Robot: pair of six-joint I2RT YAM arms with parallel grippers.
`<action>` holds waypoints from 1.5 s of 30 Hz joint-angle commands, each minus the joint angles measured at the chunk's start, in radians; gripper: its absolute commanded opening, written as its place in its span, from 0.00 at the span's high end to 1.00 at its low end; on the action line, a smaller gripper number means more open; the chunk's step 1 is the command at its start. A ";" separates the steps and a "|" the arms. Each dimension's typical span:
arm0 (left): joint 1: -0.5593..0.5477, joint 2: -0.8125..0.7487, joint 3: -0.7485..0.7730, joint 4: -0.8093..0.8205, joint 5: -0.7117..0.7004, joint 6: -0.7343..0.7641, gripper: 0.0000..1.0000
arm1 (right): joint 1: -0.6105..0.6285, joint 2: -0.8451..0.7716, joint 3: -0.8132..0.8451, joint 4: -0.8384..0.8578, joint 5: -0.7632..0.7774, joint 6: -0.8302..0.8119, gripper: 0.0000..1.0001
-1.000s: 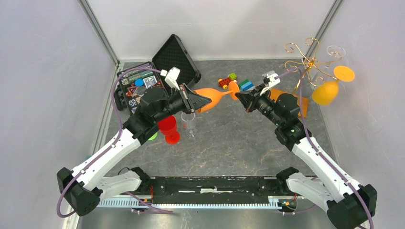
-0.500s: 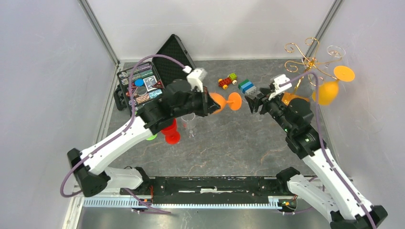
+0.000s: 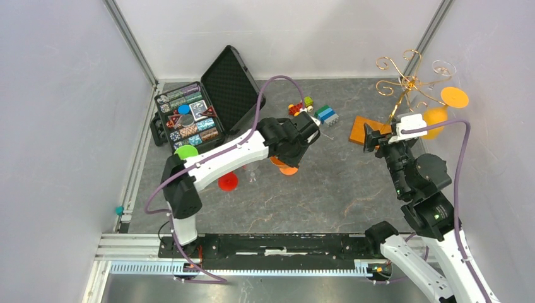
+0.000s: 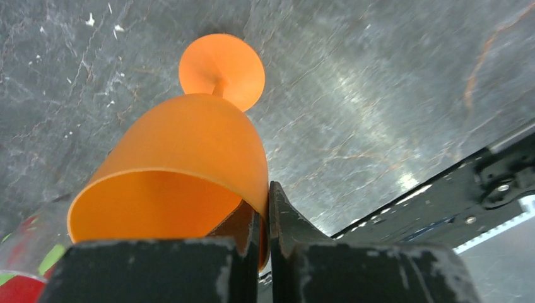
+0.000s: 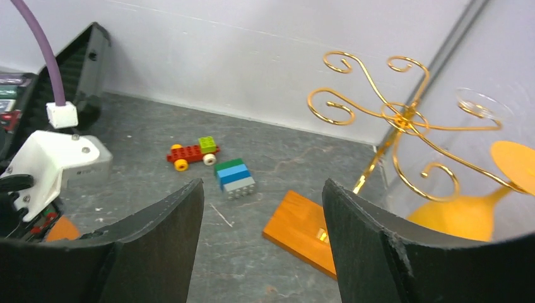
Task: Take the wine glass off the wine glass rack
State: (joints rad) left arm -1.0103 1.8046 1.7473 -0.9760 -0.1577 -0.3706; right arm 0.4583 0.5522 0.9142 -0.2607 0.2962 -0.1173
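Observation:
My left gripper [image 3: 292,150] is shut on the rim of an orange wine glass [image 3: 288,170]. In the left wrist view the gripper [image 4: 268,211] pinches the bowl wall of the glass [image 4: 183,158], one finger inside and one outside. The glass is upright with its foot [image 4: 221,68] at or just above the table. The gold wire rack [image 3: 407,81] stands at the back right on its wooden base [image 3: 364,129]. A yellow-orange wine glass [image 3: 434,118] hangs upside down from it. My right gripper [image 3: 371,137] is open and empty beside the base; its wrist view shows the rack [image 5: 391,117], base [image 5: 303,230] and hanging glass [image 5: 464,214].
An open black case [image 3: 202,107] with small items sits at the back left. A red glass [image 3: 228,183], a clear glass [image 3: 252,177] and a green disc [image 3: 186,151] lie under the left arm. A toy car [image 3: 299,107] and stacked bricks [image 3: 326,113] are at the back centre. A clear glass [image 3: 443,68] hangs on the rack.
My left arm has swung the orange glass right and down toward the table, turning it upright. My right gripper has let it go and pulled back right toward the rack base.

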 commanded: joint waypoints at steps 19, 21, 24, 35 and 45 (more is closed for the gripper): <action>-0.004 0.152 0.126 -0.232 -0.040 0.162 0.73 | 0.005 -0.024 0.034 -0.060 0.150 -0.058 0.25; -0.003 0.151 0.147 -0.235 -0.045 0.165 0.66 | 0.005 -0.022 0.039 -0.064 0.151 -0.056 0.25; -0.003 0.138 0.190 -0.236 -0.046 0.173 0.56 | 0.005 -0.017 0.052 -0.071 0.156 -0.056 0.25; -0.003 -0.030 0.266 -0.186 -0.078 0.215 0.26 | 0.005 0.047 0.214 -0.205 0.174 -0.147 0.09; -0.002 -0.415 -0.079 0.121 -0.102 0.237 0.00 | 0.005 0.287 0.490 -0.304 0.562 -0.423 0.06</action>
State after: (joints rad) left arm -1.0103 1.5272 1.7855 -1.0283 -0.2199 -0.1833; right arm 0.4583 0.7506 1.3190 -0.5331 0.6216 -0.3840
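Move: About 5 cm to the left hand's left and level with it ahead, some 18 cm below, is the bare table spot for the orange glass already pinched in its fingers; the clear glass stands about 9 cm left of that spot, the red glass 9 cm farther left. From the empty right hand, the yellow glass hangs some 11 cm ahead, 14 cm right and 4 cm below; the rack's hub is about 14 cm ahead, 6 cm right and nearly level. Lowering the orange glass about 4 cm and some 3 cm left while tilting about 15 degrees to bring it upright, the left hand opens wide and lets go of its rim, then climbs roughly 15 cm clear. The right hand slides 3 cm right, pauses, then rises about 8 cm and goes 4 cm farther right towards the yellow glass's side of the rack, turning some 20 degrees clockwise, rolling its left side down and widening its fingers. ##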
